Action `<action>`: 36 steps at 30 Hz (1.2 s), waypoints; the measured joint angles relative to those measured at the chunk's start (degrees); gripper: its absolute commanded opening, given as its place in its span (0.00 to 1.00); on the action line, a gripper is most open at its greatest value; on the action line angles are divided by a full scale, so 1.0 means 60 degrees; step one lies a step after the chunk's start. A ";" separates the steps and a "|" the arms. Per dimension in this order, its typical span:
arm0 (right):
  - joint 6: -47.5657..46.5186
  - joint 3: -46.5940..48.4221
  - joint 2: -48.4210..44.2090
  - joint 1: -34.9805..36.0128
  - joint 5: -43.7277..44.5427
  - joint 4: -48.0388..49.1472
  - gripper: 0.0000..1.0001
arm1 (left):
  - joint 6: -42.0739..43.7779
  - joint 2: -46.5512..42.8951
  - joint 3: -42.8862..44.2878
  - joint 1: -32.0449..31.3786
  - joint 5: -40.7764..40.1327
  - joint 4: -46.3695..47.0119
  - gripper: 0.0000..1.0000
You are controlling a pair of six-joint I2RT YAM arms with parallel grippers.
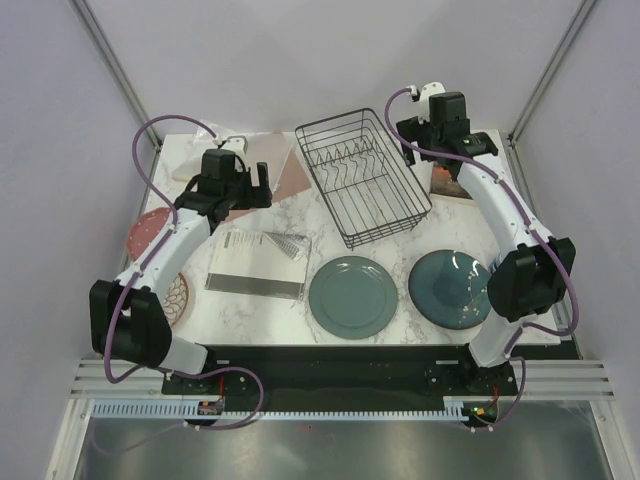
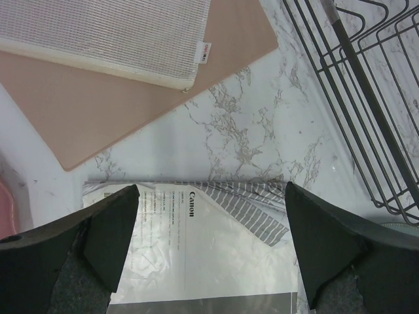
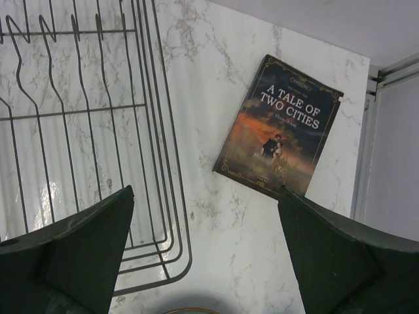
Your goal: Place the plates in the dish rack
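Note:
The black wire dish rack point(image 1: 360, 178) stands at the back middle with nothing in its tines; its wires also show in the left wrist view point(image 2: 366, 98) and the right wrist view point(image 3: 85, 118). A teal-green plate point(image 1: 352, 296) and a dark blue plate point(image 1: 452, 288) lie flat near the front. At the left, under the left arm, a reddish-pink speckled plate point(image 1: 147, 232) and a whitish patterned plate point(image 1: 179, 298) are partly hidden. My left gripper point(image 1: 250, 198) point(image 2: 211, 190) hangs open over a printed sheet. My right gripper point(image 1: 437, 140) point(image 3: 204, 191) hangs open over bare table between rack and book.
A grey printed plastic sheet point(image 1: 258, 265) point(image 2: 209, 255) lies left of the teal plate. A pinkish-brown square sheet point(image 1: 287, 165) point(image 2: 98, 111) with a white mesh pouch point(image 2: 111, 33) on it lies at the back left. A book point(image 1: 447, 182) point(image 3: 278, 127) lies right of the rack. Walls enclose the table.

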 measured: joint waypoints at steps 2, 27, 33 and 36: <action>-0.0076 0.0102 0.0029 0.0000 0.0076 0.0149 0.98 | 0.0000 0.0000 0.0000 -0.0007 0.0011 0.0000 1.00; -0.1559 0.3628 0.3949 -0.0299 -0.2965 0.0007 0.58 | -0.0062 -0.0608 -0.0812 -0.0204 -0.0641 -0.0270 1.00; -0.1574 0.4127 0.4743 -0.0528 -0.2936 -0.0393 0.54 | -0.0066 -0.0586 -0.0816 -0.0208 -0.0419 -0.0237 1.00; -0.1577 0.4175 0.5060 -0.0630 -0.2940 -0.0634 0.53 | -0.0062 -0.0546 -0.0812 -0.0204 -0.0390 -0.0229 1.00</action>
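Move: The right side rail of the dish rack lies about 11 cm ahead of my open right hand, 4 cm to its left and some 17 cm below. The book sits roughly 6 cm ahead and 12 cm to the right of that hand, down on the table; the dark blue plate is about 24 cm back and 8 cm right. From my left hand the same rail is some 35 cm right, 10 cm ahead and about 10 cm lower. I bring my right hand over the rack's right rail: forward about 10 cm and swinging left at first, then steeply down, some 11 cm in all, easing back a little to the right as I sink. The wrist turns about 15 degrees counter-clockwise and tips down 10, while the fingers narrow from wide to about half, lining up either side of the rail. My empty left hand draws back a couple of centimetres and sinks slightly. ##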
